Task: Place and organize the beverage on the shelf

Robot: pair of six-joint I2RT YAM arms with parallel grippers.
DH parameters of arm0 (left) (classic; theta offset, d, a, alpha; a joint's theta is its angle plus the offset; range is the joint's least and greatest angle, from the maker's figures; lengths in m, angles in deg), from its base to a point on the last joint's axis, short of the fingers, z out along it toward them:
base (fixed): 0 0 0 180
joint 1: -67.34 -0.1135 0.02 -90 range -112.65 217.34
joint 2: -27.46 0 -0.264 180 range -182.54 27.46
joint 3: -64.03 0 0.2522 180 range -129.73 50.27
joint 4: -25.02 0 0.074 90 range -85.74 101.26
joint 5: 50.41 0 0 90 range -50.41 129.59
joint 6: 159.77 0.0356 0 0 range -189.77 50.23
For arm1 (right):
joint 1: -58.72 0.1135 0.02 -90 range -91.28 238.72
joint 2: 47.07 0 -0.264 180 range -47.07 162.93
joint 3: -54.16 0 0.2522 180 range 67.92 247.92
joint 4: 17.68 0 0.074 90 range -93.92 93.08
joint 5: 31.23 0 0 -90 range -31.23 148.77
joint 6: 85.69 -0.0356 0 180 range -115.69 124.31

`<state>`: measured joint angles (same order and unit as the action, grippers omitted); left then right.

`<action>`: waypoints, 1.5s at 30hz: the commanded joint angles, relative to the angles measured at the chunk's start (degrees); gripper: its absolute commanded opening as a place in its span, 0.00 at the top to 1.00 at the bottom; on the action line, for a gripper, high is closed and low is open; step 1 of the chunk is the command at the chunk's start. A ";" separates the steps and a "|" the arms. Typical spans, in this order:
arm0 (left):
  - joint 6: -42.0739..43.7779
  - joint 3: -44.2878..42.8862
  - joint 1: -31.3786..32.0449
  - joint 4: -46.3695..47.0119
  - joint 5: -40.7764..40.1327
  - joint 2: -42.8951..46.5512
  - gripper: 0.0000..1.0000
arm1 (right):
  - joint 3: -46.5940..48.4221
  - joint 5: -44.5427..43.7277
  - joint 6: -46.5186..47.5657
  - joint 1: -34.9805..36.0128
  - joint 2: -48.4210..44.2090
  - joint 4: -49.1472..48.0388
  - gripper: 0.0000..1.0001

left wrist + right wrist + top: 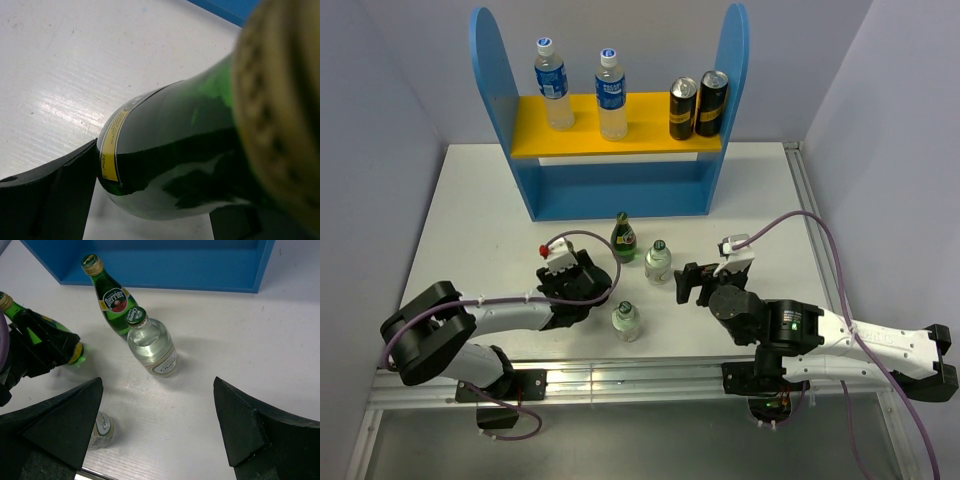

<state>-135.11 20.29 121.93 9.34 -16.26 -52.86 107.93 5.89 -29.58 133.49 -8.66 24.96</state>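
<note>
My left gripper [155, 200] is shut on a dark green glass bottle [175, 150] with a gold cap, which stands on the table with a finger against each side. In the right wrist view this bottle's base [76, 353] shows beside the left gripper [37, 347]. A second green bottle [623, 238] stands in front of the shelf [650, 140]. Two short clear bottles stand nearby, one [658, 262] mid-table and one [626, 320] nearer the front edge. My right gripper [158, 385] is open and empty, just right of the mid-table bottle [152, 350]. Two blue-labelled bottles [552, 82] [611, 90] stand on the yellow board.
Two black-and-gold cans [682, 108] [711, 102] stand on the right of the yellow board. The blue base level under the board holds nothing. Walls close in the table on the left, right and back.
</note>
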 commanded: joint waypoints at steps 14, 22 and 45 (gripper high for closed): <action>12.07 -6.41 -1.94 -5.56 -0.04 2.70 1.00 | -0.19 -0.99 -0.74 0.47 -0.71 -0.49 0.02; 17.35 -6.32 -5.89 1.37 2.94 4.20 1.00 | -0.90 -0.99 -0.83 0.38 -1.24 -0.85 0.02; 29.39 -13.43 -22.32 24.58 17.88 -4.49 1.00 | -0.72 -3.10 -1.00 0.38 -0.80 -0.49 0.02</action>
<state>-108.29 12.97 101.93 22.66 0.59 -57.36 106.90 5.10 -29.73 133.49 -9.40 24.90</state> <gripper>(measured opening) 0.769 0.980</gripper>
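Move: The green bottle is already in my left hand. The lower shelf's left end, where I'm heading, lies about 22 cm ahead and 6 cm left, a few centimetres below my hand. The other green bottle stands 8 cm ahead and 12 cm right; the far clear bottle 3 cm ahead, 20 cm right; the near clear bottle 10 cm back, 12 cm right. From my right hand the held bottle is about 8 cm ahead, 27 cm left and 14 cm below. Keeping the green bottle pinched between my left fingers, I barely shift at first, rolling the wrist roughly 10 degrees so the hand's left side rises. Then I carry the bottle forward, faster and faster, some 9 cm towards the lower shelf, drifting about 3 cm left and rising 2 to 3 cm, past the left side of the other green bottle, while easing most of that roll back out. ##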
